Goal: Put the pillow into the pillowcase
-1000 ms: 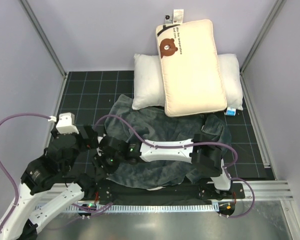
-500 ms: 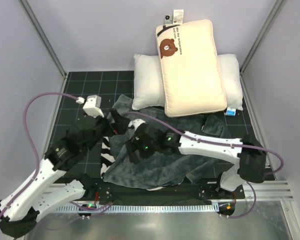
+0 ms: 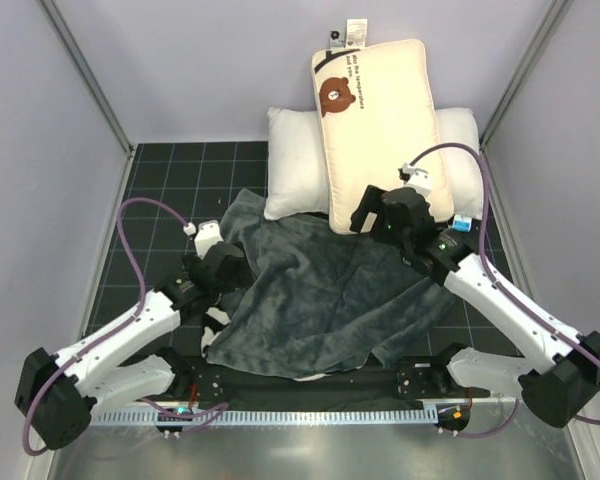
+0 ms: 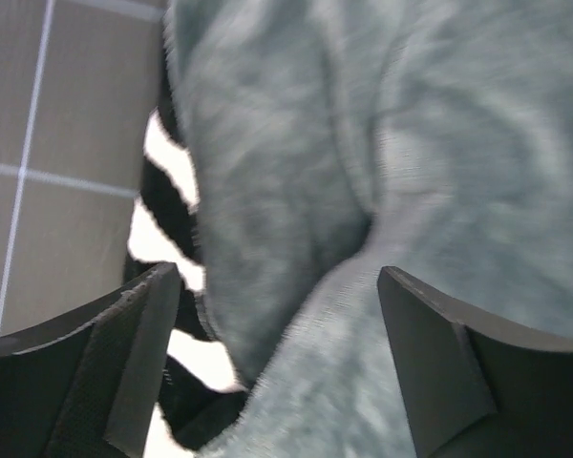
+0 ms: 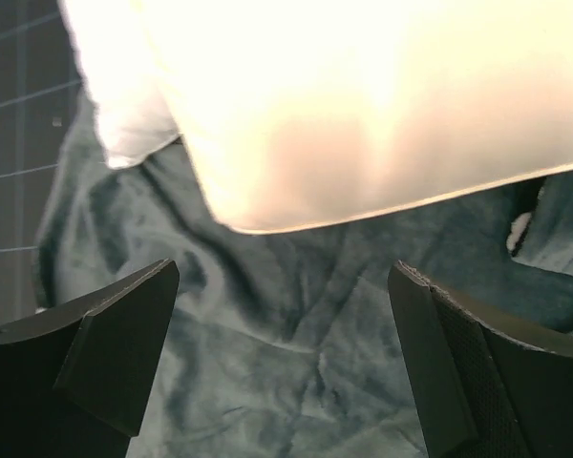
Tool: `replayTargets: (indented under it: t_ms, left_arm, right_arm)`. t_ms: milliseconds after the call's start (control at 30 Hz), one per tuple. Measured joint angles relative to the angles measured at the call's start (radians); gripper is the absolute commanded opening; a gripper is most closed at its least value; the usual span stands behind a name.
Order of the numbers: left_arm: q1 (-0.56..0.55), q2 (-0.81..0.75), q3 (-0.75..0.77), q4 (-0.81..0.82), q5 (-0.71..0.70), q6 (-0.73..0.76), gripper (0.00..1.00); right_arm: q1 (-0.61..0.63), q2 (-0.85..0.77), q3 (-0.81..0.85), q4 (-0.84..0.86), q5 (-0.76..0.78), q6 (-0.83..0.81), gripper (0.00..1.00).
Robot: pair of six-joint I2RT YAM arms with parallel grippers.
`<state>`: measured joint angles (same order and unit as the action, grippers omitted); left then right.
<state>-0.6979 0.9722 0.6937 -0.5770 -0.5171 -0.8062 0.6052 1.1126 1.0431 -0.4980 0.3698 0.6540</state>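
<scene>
The cream pillow [image 3: 380, 130] with the bear face lies at the back, resting on a plain white pillow [image 3: 290, 165]. The pillowcase [image 3: 320, 300] lies crumpled in the middle, dark grey side up, with zebra stripes [image 3: 213, 325] showing at its left edge. My left gripper [image 3: 230, 265] is open over that left edge. In the left wrist view [image 4: 282, 363] grey plush [image 4: 363, 191] and stripes [image 4: 167, 248] lie between its jaws. My right gripper [image 3: 365, 215] is open just above the pillow's near end. In the right wrist view [image 5: 286, 353] the pillow [image 5: 363, 95] lies above the pillowcase [image 5: 296, 363].
A small blue-and-white item [image 3: 462, 223] lies at the right by the white pillow. Grey walls and metal posts close in the black gridded mat [image 3: 170, 190] on three sides. The white pillow's corner [image 5: 124, 105] shows in the right wrist view.
My right arm swung from the pillowcase's left side across to the pillow's near end. My left arm stretched out and came down at the pillowcase's left edge. The pillowcase lies about as it did before.
</scene>
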Motion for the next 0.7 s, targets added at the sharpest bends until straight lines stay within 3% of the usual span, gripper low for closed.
replayTargets:
  t_ms: [267, 333, 367, 467, 533, 633, 700]
  left_arm:
    - [0.056, 0.185, -0.070, 0.048, -0.092, -0.100, 0.75]
    - [0.084, 0.222, -0.083, 0.074, -0.095, -0.113, 0.67]
    - [0.102, 0.241, -0.091, 0.088, -0.092, -0.116, 0.51]
    - [0.172, 0.298, -0.113, 0.149, -0.042, -0.126, 0.27]
    - [0.213, 0.320, -0.127, 0.189, 0.001, -0.128, 0.24]
    - [0.262, 0.320, -0.146, 0.249, 0.040, -0.131, 0.06]
    - [0.284, 0.309, -0.153, 0.262, 0.050, -0.140, 0.02]
  right_arm:
    - [-0.132, 0.140, 0.012, -0.011, -0.015, -0.019, 1.00]
    - [-0.155, 0.151, 0.014, -0.011, -0.018, -0.024, 1.00]
    - [-0.165, 0.153, 0.014, -0.011, -0.022, -0.025, 1.00]
    - [-0.178, 0.152, 0.014, -0.011, -0.030, -0.028, 1.00]
    - [-0.183, 0.151, 0.014, -0.011, -0.038, -0.031, 1.00]
    - [-0.189, 0.142, 0.014, -0.011, -0.044, -0.039, 1.00]
    - [-0.192, 0.131, 0.014, -0.011, -0.046, -0.047, 1.00]
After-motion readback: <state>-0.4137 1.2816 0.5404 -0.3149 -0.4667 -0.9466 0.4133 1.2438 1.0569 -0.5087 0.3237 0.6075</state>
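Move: The left edge of the pillowcase, with its striped hem, lies some 11 cm below my left hand, about 6 cm to its left and 2 cm ahead. From that hand the white cushion's near-left corner is about 20 cm ahead, 6 cm right and 8 cm lower. My right hand hovers short of the pillow's near edge: its middle is roughly 9 cm ahead, 9 cm right and 14 cm below. I drop my left hand about 10 cm onto the pillowcase's left edge, drifting some 6 cm left and turning about 20 degrees counter-clockwise while tipping down a little. Near the bottom my fingers shut and pinch the striped hem. Meanwhile my right hand, fingers wide open, eases right, down and forward towards the pillow's near edge, then hovers. ##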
